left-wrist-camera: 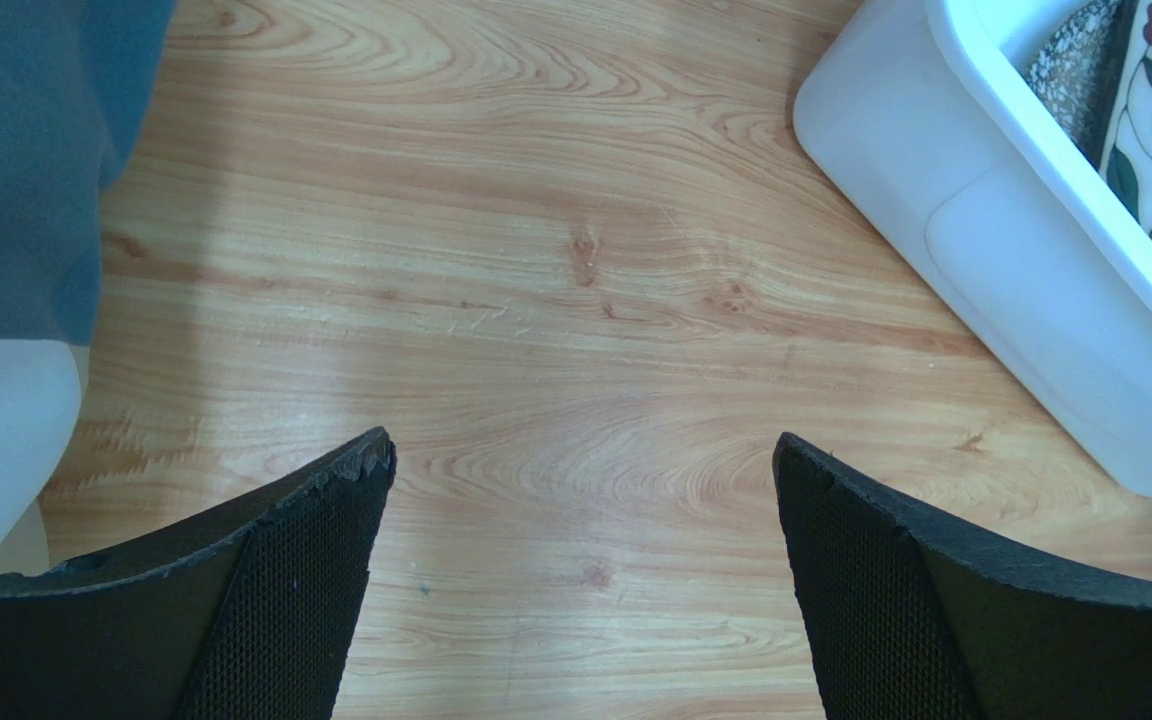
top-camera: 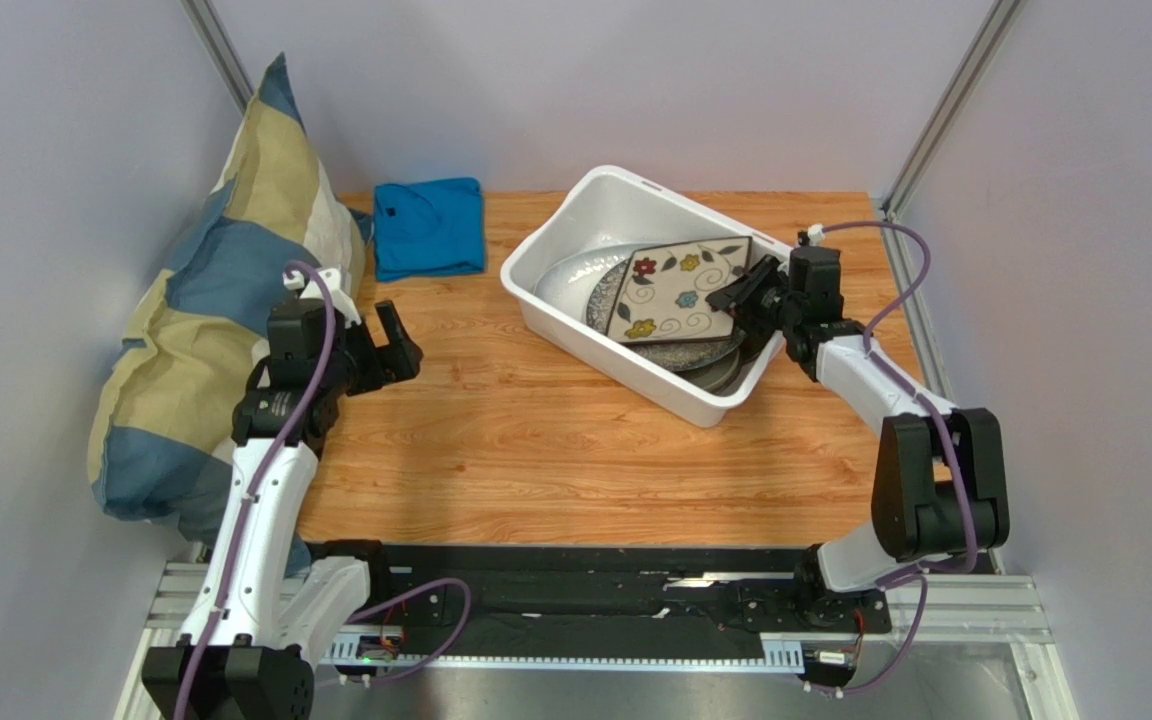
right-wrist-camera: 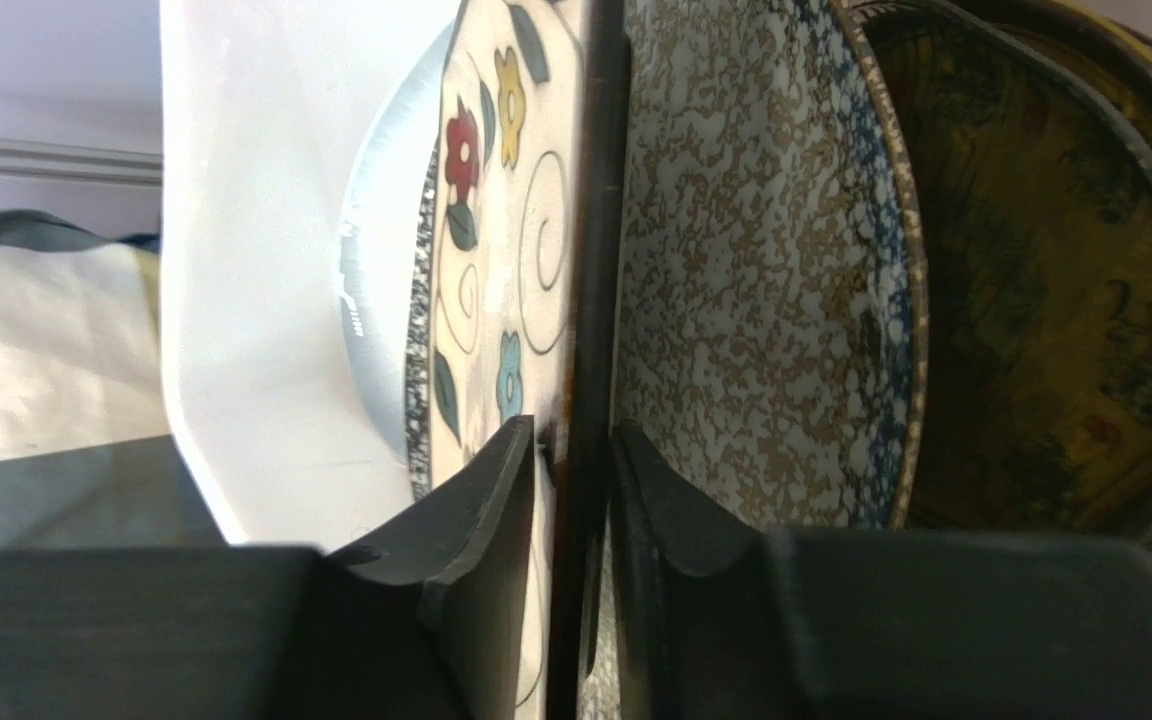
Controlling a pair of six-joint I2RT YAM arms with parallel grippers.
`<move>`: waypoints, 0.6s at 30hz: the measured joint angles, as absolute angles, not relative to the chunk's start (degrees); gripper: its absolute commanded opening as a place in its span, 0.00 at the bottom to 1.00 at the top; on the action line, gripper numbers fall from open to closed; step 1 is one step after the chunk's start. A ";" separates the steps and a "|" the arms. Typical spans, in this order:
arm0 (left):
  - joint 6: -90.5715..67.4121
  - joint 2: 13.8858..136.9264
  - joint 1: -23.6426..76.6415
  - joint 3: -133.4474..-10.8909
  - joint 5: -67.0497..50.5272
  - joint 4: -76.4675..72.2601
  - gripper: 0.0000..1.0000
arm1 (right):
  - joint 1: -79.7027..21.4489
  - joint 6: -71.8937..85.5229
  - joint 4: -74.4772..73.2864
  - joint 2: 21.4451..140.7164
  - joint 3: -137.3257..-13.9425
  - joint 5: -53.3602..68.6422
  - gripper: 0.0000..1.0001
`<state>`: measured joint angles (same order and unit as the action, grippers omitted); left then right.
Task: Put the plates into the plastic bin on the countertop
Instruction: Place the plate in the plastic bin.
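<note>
The white plastic bin [top-camera: 597, 339] stands on the wood countertop [top-camera: 537, 435] at the back right. Inside it lie a white oval platter [top-camera: 573, 272], a grey-speckled round plate [right-wrist-camera: 748, 255] and darker round plates [right-wrist-camera: 1048, 300]. The floral square plate [top-camera: 680, 290] lies tilted on top of them. My right gripper [top-camera: 748, 288] is opening at the floral plate's right edge [right-wrist-camera: 590, 225], one finger on each face. My left gripper [top-camera: 387, 353] is open and empty over bare wood [left-wrist-camera: 582, 450], left of the bin [left-wrist-camera: 988, 255].
A folded blue cloth [top-camera: 429, 225] lies at the back, left of the bin. A big blue and yellow checked pillow [top-camera: 222, 300] leans at the table's left edge beside my left arm. Grey walls close in three sides.
</note>
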<state>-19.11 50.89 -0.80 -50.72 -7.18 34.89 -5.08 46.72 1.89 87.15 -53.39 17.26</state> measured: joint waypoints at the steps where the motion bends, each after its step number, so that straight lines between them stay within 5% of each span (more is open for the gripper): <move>1: -19.09 50.89 -0.80 -50.61 -7.18 34.92 1.00 | -5.43 45.56 0.21 86.61 -53.95 16.05 0.35; 4: -19.11 50.89 -0.80 -50.48 -7.22 34.89 1.00 | -5.85 43.03 -4.16 84.86 -54.54 13.32 0.43; 6: -19.11 50.89 -0.80 -50.37 -7.29 34.92 1.00 | -5.87 41.91 -6.44 84.12 -54.63 12.29 0.62; 11: -19.11 50.94 -0.80 -50.33 -7.51 34.89 1.00 | -6.68 39.94 -10.17 80.77 -55.75 10.35 0.83; 18: -19.11 50.89 -0.80 -50.30 -7.81 34.89 1.00 | -6.96 36.49 -16.97 73.60 -59.48 4.64 0.99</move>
<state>-19.11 50.89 -0.80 -50.30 -7.81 34.89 -6.96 36.49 -16.97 73.60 -59.48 4.64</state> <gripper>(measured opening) 0.993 0.942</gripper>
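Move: The flowered square plate is still between the right fingertips by its right-hand edge, tilted, its middle about 7 cm to the hand's left, level fore and aft and some 2 cm lower. Under it lies the round speckled plate, about 8 cm left, 1 cm back and 4 cm down; the yellow-brown plate is roughly 3 cm to the right, 4 cm back and 6 cm down. From the left hand the flowered plate lies about 33 cm right, 9 cm ahead and 8 cm below. The flowered plate is let go onto the round speckled one in the bin: the right fingers spread from nearly shut to almost wide open as the hand backs off level, back and to its right. It then climbs away, ending some 6 cm higher and 3 cm both back and right, rolled about 15 degrees with its left side lower. ##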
